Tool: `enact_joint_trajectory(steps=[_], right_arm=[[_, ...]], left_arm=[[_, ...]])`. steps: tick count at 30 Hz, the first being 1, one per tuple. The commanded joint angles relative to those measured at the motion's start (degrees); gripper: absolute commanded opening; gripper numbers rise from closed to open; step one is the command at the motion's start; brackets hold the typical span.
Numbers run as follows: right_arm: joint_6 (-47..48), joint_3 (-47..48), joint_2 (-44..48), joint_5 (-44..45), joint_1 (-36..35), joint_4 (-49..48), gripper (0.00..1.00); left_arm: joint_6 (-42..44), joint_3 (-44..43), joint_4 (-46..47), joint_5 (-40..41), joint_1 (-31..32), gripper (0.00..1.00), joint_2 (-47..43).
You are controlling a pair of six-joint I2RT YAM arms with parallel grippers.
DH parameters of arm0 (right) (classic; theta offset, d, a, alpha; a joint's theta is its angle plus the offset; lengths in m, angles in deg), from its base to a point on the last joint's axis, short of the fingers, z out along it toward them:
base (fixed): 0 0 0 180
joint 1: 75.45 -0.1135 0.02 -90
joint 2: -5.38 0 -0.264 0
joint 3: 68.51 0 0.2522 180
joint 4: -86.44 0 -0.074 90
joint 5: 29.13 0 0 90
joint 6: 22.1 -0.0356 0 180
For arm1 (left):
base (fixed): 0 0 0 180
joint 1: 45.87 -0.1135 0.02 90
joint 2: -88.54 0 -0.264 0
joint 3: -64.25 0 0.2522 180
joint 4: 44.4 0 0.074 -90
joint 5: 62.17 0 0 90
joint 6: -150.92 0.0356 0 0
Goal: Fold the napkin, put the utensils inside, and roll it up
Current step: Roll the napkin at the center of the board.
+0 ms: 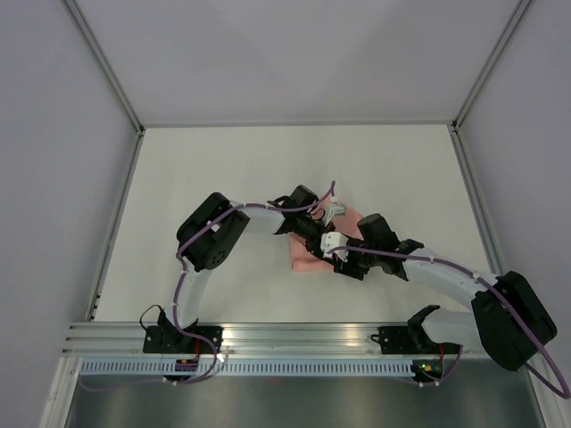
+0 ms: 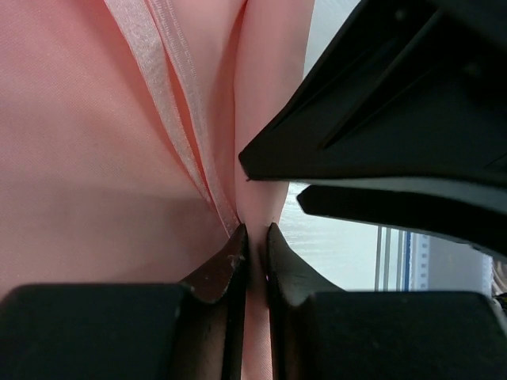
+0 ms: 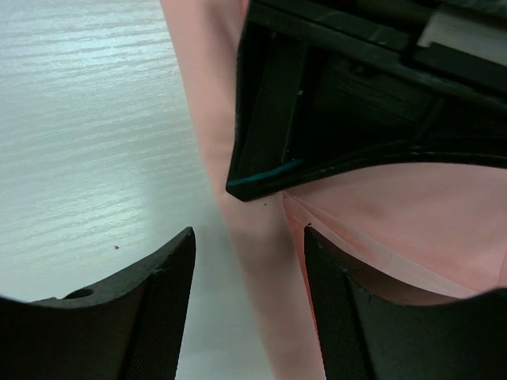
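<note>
The salmon-pink napkin (image 1: 305, 257) lies folded in the middle of the table, mostly under both grippers. In the left wrist view the napkin (image 2: 95, 158) fills the left side, and my left gripper (image 2: 255, 231) is shut, pinching a raised fold of it. My left gripper (image 1: 312, 230) meets my right gripper (image 1: 341, 257) over the cloth. In the right wrist view my right gripper (image 3: 247, 233) is open, its fingers on either side of a long pink edge of the napkin (image 3: 261, 293), not gripping it. The utensils are hidden or out of view.
The white table (image 1: 223, 178) is enclosed by grey walls with metal frame posts. An aluminium rail (image 1: 294, 337) runs along the near edge by the arm bases. Each gripper's black body crowds the other's wrist view, the right one (image 2: 396, 103) and the left one (image 3: 356, 95).
</note>
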Motion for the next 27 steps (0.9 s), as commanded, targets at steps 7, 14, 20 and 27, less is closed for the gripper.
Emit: enact_joint_trajectory(steps=[7,14,20,27], right_arm=[[0.3,-1.4,-4.6,3.4,-2.6,-6.8,0.51],[0.7,0.1,-7.1,1.5,-2.6,-3.0,0.20],[2.9,2.9,-9.8,-1.6,-2.1,3.6,0.11],[8.6,10.2,-16.4,-12.7,4.2,15.7,0.09]], left_arm=[[-0.1,0.4,-9.3,5.4,0.4,0.03,4.8],[-1.0,0.9,-8.3,6.5,0.2,0.37,1.8],[-3.8,1.4,-5.5,8.1,-0.9,0.52,-4.0],[-9.7,4.5,0.3,16.6,-3.6,0.54,-11.1]])
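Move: The folded napkin's near edge is already pinched between the left fingers, right at that hand's point. The napkin's left end lies about 11 cm to the left of this hand, roughly level with it, and its far corner some 16 cm straight ahead. For the open right hand, the spot on the same near edge that it goes for lies about 2 cm below and 1 cm to its left, neither ahead nor back. The right hand sinks about 2 cm onto the napkin's near edge, easing about 1 cm left, and its fingers narrow from well open until they pinch the folded cloth just to the right of the left hand's grip. The left hand first keeps its pinch, almost still, then once the right has closed it spreads its fingers, rises a good centimetre off the edge and swings forward and left by about 2 cm each, turning some 10 degrees counter-clockwise. ##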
